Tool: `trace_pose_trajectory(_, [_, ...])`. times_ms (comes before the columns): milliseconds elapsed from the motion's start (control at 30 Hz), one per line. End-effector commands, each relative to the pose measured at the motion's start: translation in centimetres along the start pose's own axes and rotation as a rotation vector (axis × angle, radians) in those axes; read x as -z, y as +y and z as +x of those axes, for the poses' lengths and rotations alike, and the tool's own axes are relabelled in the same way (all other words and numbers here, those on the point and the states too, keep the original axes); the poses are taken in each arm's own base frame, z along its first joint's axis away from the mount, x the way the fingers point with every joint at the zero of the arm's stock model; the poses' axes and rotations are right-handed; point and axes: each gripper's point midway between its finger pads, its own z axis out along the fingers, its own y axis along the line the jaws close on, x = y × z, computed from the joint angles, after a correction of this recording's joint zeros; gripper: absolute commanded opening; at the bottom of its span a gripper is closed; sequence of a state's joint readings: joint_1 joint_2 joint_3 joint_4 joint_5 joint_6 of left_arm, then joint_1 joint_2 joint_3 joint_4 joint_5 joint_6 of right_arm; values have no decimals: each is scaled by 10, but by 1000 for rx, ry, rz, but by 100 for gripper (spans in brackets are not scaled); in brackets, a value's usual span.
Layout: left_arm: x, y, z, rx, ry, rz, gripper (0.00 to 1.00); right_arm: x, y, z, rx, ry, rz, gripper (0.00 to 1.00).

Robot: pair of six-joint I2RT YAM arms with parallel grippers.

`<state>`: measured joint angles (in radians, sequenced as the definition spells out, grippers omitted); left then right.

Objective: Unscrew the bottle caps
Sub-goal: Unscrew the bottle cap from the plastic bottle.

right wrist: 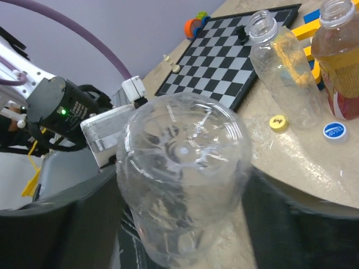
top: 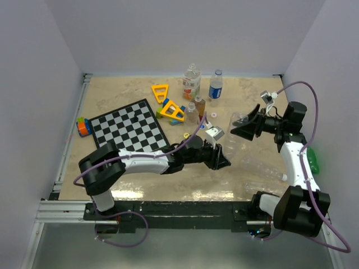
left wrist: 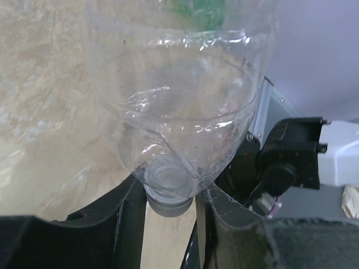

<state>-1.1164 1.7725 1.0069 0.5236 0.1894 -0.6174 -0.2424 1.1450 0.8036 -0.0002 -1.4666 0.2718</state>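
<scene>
A clear bottle (top: pixel 238 137) hangs tilted between my two grippers over the right half of the table. In the left wrist view its neck points at the camera, and its grey-white bottle cap (left wrist: pixel 167 204) sits between the black fingers (left wrist: pixel 112 224) of my left gripper (left wrist: pixel 171 197), shut round it. In the right wrist view the bottle's base (right wrist: pixel 182 162) faces the camera. My right gripper (right wrist: pixel 182 221) straddles the body, open, with table showing past its right finger (right wrist: pixel 303 224). From above, the left gripper (top: pixel 223 161) is at the bottle's near end and the right gripper (top: pixel 238 128) at its far end.
A second clear bottle (top: pixel 263 168) lies near the right arm, and a green bottle (top: pixel 313 159) lies behind that arm. A chessboard (top: pixel 130 128), yellow triangular frames (top: pixel 174 111) and upright bottles (top: pixel 192 81) stand at the back. Loose yellow (right wrist: pixel 278 122) and blue (right wrist: pixel 335 130) caps lie beside an uncapped bottle (right wrist: pixel 283 73).
</scene>
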Motion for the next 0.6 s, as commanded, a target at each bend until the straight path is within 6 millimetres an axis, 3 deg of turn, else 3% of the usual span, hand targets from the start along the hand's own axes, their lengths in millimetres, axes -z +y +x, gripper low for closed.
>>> trace_pose_trajectory(0, [51, 8, -11, -84, 62, -15, 0, 1, 0, -14, 220, 21, 18, 93])
trace_pose_trajectory(33, [65, 11, -9, -93, 93, -29, 0, 3, -5, -17, 244, 37, 49, 98])
trace_pose_trajectory(167, [112, 17, 2, -123, 218, -46, 0, 10, -31, -14, 424, 162, 90, 98])
trace_pose_trajectory(300, [153, 22, 25, -112, 388, -61, 0, 16, -50, -12, 531, 256, 118, 98])
trace_pose_trajectory(433, [177, 20, 36, -128, 487, -68, 0, 17, -43, -25, 724, 311, 146, 98])
trace_pose_trajectory(567, [191, 13, 31, -149, 500, -68, 0, 15, -25, -38, 929, 356, 149, 98])
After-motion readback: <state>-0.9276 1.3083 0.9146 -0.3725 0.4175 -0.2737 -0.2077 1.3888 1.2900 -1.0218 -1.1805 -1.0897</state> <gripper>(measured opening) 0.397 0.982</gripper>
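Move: The left fingers already grip the capped neck of the plastic bottle; its middle lies about 6 cm ahead of them, 3 cm to the right and 6 cm higher. From the right hand, at the body near the base, that middle is roughly 4 cm back, 3 cm left and 4 cm lower. On the table some 15 cm below the left hand, the yellow cap is about 19 cm ahead and 16 cm left, the blue cap about 23 cm ahead and 9 cm left. The left fingers keep their pinch on the capped neck and carry the bottle about 17 cm left out of the right grip, rising slightly, then sinking and drawing back near the end as the fingertips tip some 25 degrees farther down. The right fingers, already loosening, spread wide and come free of the body; that hand goes about 5 cm forward and slightly right, ending a little lower, its tips dipping nearly 30 degrees as it rolls. ##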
